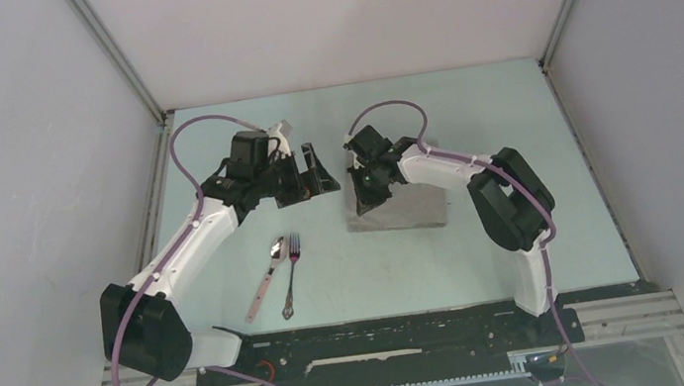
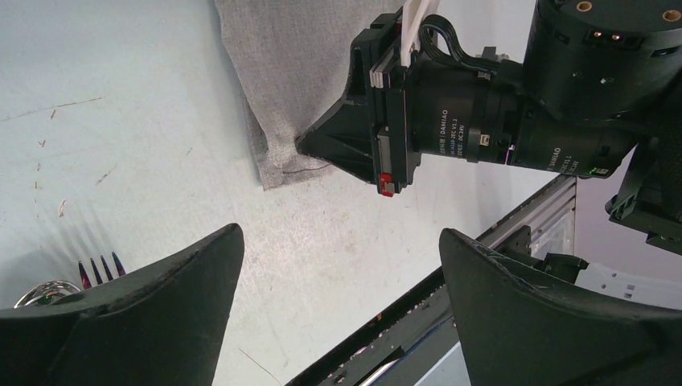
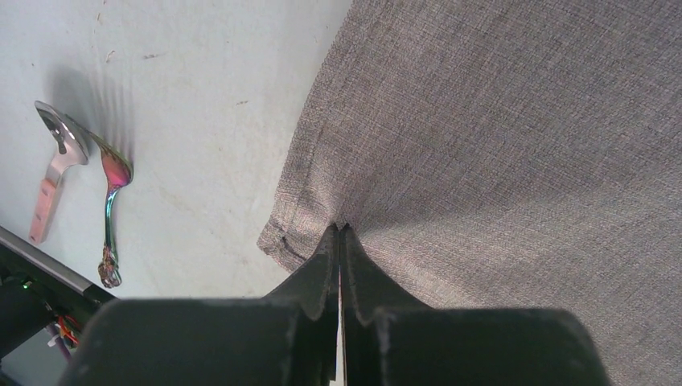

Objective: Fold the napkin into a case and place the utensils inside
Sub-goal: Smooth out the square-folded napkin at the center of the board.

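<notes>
The grey napkin (image 1: pixel 410 206) lies folded into an oblong right of the table's centre. My right gripper (image 1: pixel 366 200) is shut on the cloth near its near-left corner, and the fabric (image 3: pixel 499 121) puckers at the pinched fingertips (image 3: pixel 338 227). The left wrist view shows that gripper (image 2: pixel 301 143) nipping the napkin (image 2: pixel 281 72) at its corner. My left gripper (image 1: pixel 320 171) hovers just left of the napkin, open and holding nothing (image 2: pixel 339 233). The utensils lie side by side to the near left: the pink-handled spoon (image 1: pixel 269 272) (image 3: pixel 56 161) and the metal fork (image 1: pixel 291 275) (image 3: pixel 111 201).
A black base rail (image 1: pixel 386 332) runs along the near edge of the table. Enclosure walls and frame posts (image 1: pixel 146 99) stand at the left, right and back. The fork tines (image 2: pixel 100 265) show just beside my left finger.
</notes>
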Motion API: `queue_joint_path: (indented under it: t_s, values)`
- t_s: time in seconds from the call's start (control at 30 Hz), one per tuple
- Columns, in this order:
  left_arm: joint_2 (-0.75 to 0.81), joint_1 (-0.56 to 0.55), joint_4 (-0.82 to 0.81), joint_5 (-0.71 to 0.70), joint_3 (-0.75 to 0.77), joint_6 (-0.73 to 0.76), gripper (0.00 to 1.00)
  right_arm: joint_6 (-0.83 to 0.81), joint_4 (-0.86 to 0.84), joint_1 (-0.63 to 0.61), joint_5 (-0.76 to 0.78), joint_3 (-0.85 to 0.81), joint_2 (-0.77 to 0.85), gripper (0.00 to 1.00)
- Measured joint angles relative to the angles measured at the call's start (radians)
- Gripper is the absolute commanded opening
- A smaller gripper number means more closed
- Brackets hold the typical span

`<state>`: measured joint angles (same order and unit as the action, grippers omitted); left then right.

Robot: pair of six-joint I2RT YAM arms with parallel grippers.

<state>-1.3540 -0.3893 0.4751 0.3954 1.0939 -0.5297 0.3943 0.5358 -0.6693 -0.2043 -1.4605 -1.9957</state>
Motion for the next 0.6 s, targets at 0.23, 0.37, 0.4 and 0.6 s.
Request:
queue_joint_path:
  t_s: [0.23, 0.37, 0.4, 0.6]
  values:
    - [0.000, 0.000, 0.000, 0.000, 0.000, 0.000, 0.99, 0.003, -0.006, 0.000, -0.003, 0.000, -0.020, 0.00]
    - [0.000, 0.000, 0.000, 0.000, 0.000, 0.000, 0.99, 0.005, -0.006, 0.000, -0.007, 0.000, -0.041, 0.09]
    - [0.000, 0.000, 0.000, 0.000, 0.000, 0.000, 0.99, 0.005, -0.006, 0.000, -0.009, 0.000, -0.045, 0.19]
    - [0.000, 0.001, 0.000, 0.000, 0.000, 0.000, 0.98, 0.024, 0.003, 0.004, -0.025, 0.002, -0.042, 0.47]
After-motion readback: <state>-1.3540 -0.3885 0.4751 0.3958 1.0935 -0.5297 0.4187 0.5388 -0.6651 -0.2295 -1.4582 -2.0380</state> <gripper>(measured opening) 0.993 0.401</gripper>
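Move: My right hand has the napkin's upper layer pinched just inside its near left corner; that corner lies about 3 cm back, 2 cm left and 3 cm below. The napkin's middle is some 5 cm ahead and 8 cm right, the fork about 11 cm back and 15 cm left, with the spoon 5 cm left of the fork. From my left hand the napkin's middle is roughly 7 cm ahead, 12 cm right and 17 cm down. I lower the pinched napkin layer almost straight down with my right hand, about 2 cm towards the layers beneath it. Near the bottom my shut fingers start to spread, to not quite half open, and let go of the cloth, the wrist tipping only slightly. ##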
